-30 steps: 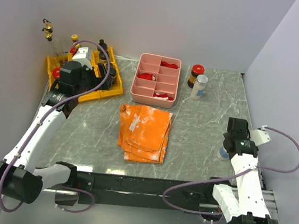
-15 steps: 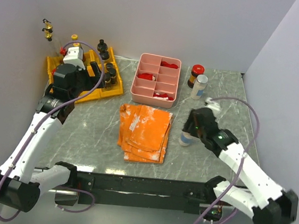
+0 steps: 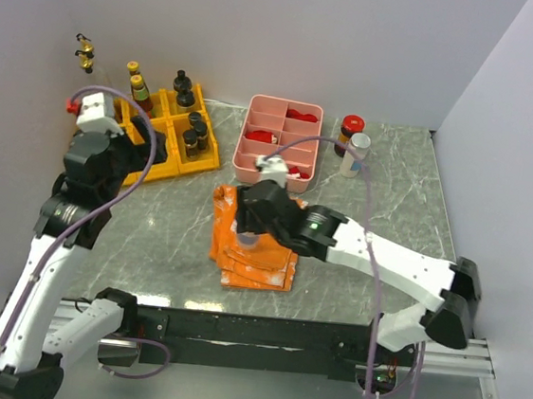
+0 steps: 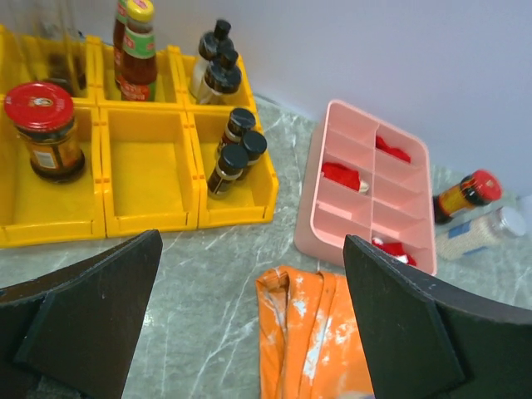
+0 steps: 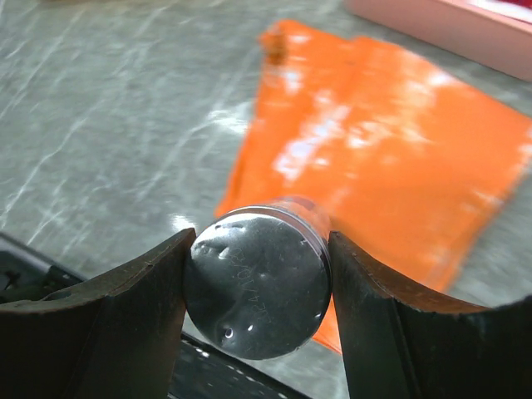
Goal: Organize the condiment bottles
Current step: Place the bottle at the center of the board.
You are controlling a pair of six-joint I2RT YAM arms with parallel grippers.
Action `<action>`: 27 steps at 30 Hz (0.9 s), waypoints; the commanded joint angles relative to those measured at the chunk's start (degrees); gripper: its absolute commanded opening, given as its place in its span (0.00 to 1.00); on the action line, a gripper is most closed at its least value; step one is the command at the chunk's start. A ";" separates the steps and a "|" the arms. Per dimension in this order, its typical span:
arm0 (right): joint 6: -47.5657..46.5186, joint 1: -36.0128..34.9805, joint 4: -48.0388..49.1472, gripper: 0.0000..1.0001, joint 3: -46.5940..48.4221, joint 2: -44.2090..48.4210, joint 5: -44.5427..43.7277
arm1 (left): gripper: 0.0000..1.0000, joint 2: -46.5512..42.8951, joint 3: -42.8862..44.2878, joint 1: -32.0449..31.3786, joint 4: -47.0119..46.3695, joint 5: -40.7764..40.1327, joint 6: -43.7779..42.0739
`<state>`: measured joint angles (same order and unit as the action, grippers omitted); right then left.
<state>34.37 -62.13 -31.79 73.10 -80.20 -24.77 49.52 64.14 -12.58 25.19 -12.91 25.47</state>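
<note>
My right gripper is shut on a small clear jar with a silver cap and holds it above the orange cloth. My left gripper is open and empty, raised in front of the yellow bins. The bins hold a red-capped jar, a yellow-capped bottle, dark black-capped bottles at the back and three small dark bottles. A red-capped bottle and a clear silver-capped bottle stand right of the pink tray.
The pink divided tray holds red pieces. The orange folded cloth lies at the table's middle. One front bin holds nothing. Walls close in the table at the back and on both sides.
My right arm has swung from the table's right side to the left, carrying the jar over the orange cloth. My left gripper has drawn back from the yellow bins.
</note>
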 commanded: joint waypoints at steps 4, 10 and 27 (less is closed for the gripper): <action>-4.92 -6.68 10.86 0.32 12.49 -12.33 1.57 | 0.96 -6.71 4.76 -0.08 6.36 -3.18 3.00; -7.30 -9.59 13.42 0.33 21.63 -24.37 4.38 | 0.96 -9.35 5.30 -0.08 9.52 -1.95 3.53; -9.32 -11.17 15.62 0.72 23.76 -33.00 0.60 | 0.96 -11.46 1.69 -0.08 12.15 -1.59 4.58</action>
<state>25.63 -73.12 -18.83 95.70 -115.02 -22.04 37.04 66.48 -12.58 35.57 -14.87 28.45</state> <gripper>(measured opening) 0.688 0.967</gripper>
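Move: My right hand already holds the bottle, over the left part of the orange cloth, whose middle is about 4 cm to the right, 1 cm ahead and 14 cm below. The bare spot on the board I'm taking it to lies some 19 cm left, 2 cm back and 15 cm down. The yellow tray sits about 26 cm ahead and 28 cm left. From my empty left hand that spot is roughly 16 cm back, 11 cm right and 28 cm below. I sweep the bottle about 19 cm left with my right hand, off the cloth and over bare board, sinking some 7 cm, mostly late on, and turning about 18 degrees counter-clockwise; then I hold it there, grip kept. Meanwhile my left hand, fingers still wide open, draws back about 7 cm from the yellow tray, rising at first and easing down slightly at the end. ##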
